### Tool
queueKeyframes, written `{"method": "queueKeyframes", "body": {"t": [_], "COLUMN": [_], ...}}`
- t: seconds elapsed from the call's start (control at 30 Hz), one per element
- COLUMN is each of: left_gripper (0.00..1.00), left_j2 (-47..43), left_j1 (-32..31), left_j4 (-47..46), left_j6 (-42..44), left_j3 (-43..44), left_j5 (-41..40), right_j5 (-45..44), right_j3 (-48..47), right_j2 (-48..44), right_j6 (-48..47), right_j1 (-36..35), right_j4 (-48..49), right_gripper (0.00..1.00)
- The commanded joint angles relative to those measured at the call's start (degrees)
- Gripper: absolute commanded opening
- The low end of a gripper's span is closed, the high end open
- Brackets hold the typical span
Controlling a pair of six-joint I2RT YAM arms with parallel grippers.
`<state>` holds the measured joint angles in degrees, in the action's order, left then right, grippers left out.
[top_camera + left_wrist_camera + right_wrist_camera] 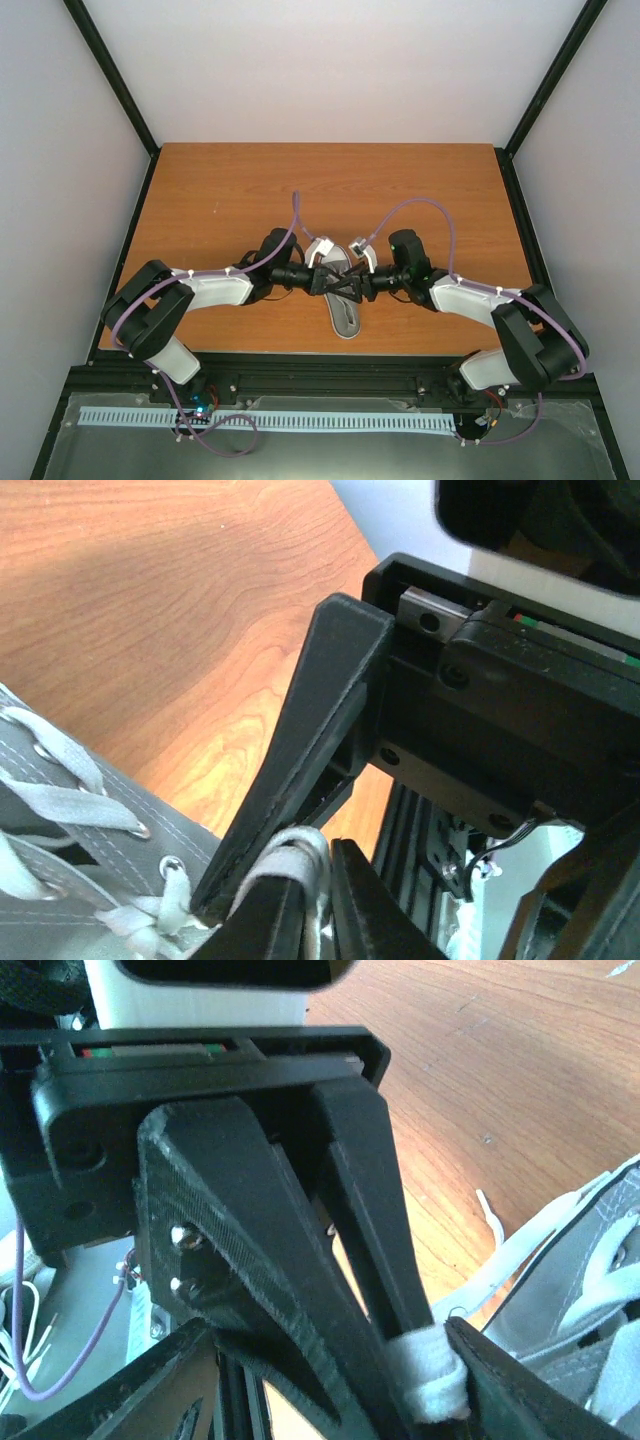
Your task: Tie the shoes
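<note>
The grey shoe (344,315) lies in the middle of the table with its toe toward the far edge, and both grippers meet above its laces. My left gripper (338,281) (320,865) is shut on a loop of white lace (300,852). My right gripper (347,287) (330,1330) stands open, its jaws on either side of the left gripper's closed tips (400,1380). One right finger (500,1380) presses against the lace loop (430,1375). Grey canvas and eyelets show in the left wrist view (60,880) and in the right wrist view (590,1290).
A free lace end (520,1250) trails over the wooden table (220,200). Black frame rails run along the table's sides, with white walls behind them. Purple cables arc over both arms. A metal rail with a pale perforated strip (270,420) runs along the near edge.
</note>
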<state>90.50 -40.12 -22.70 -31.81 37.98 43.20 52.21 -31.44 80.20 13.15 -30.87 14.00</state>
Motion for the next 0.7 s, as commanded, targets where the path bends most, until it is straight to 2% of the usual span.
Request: {"method": "queueKeyframes", "body": {"t": [0.0, 0.13, 0.27, 0.43, 0.57, 0.67], "left_gripper": [0.18, 0.35, 0.42, 0.46, 0.46, 0.42], "left_j2": [-1.7, -3.2, -5.1, -6.0, -5.5, -6.6], "left_j1": [1.3, 1.4, 1.7, 1.8, 1.9, 2.1], "left_j4": [-1.3, -1.9, -2.3, -2.5, -2.1, -1.5], "left_j6": [-0.7, -1.1, -1.8, -2.9, -2.5, -2.2], "left_j3": [0.6, -1.2, -3.5, -4.3, -4.1, -4.8], "left_j5": [-1.7, -2.9, -4.6, -5.1, -4.9, -6.5], "right_j5": [-1.9, -8.4, -13.2, -17.5, -19.3, -23.9], "right_j3": [2.1, 2.9, 4.5, 6.6, 7.2, 6.7], "right_j2": [-3.0, -7.9, -14.0, -19.3, -19.8, -19.1], "right_j6": [0.1, 2.2, 6.0, 8.7, 9.0, 10.8], "right_j1": [-0.1, 0.0, 0.3, 0.3, 0.3, 0.3], "right_j4": [-0.6, -2.8, -2.6, -3.7, -4.8, -6.4], "right_gripper": [0.63, 0.75, 0.84, 0.86, 0.85, 0.83]}}
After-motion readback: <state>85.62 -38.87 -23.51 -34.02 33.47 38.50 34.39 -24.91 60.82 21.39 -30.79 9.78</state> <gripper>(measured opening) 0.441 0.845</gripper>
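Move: The lace loop pinched in the left fingertips is right at the left hand point; for the right hand it lies about 1 cm to its left, between its part-open fingers. Beneath both hands the shoe lies toe outward, its middle some 2 cm nearer the base than the left hand, 1 cm to its left and 7 cm lower. From that same hand the lace knot is about 2 cm ahead, 1 cm left and 3 cm down; the toe cap is roughly 8 cm ahead, 2 cm left. The lace loop is let go as the left fingers part to nearly half open, that hand easing about 2 cm left. From around those fingertips the right hand, opening wider, backs off about 4 cm to the right and swings roughly 20 degrees clockwise, rising some 3.5 cm over the shoe before sinking back about 1 cm. ##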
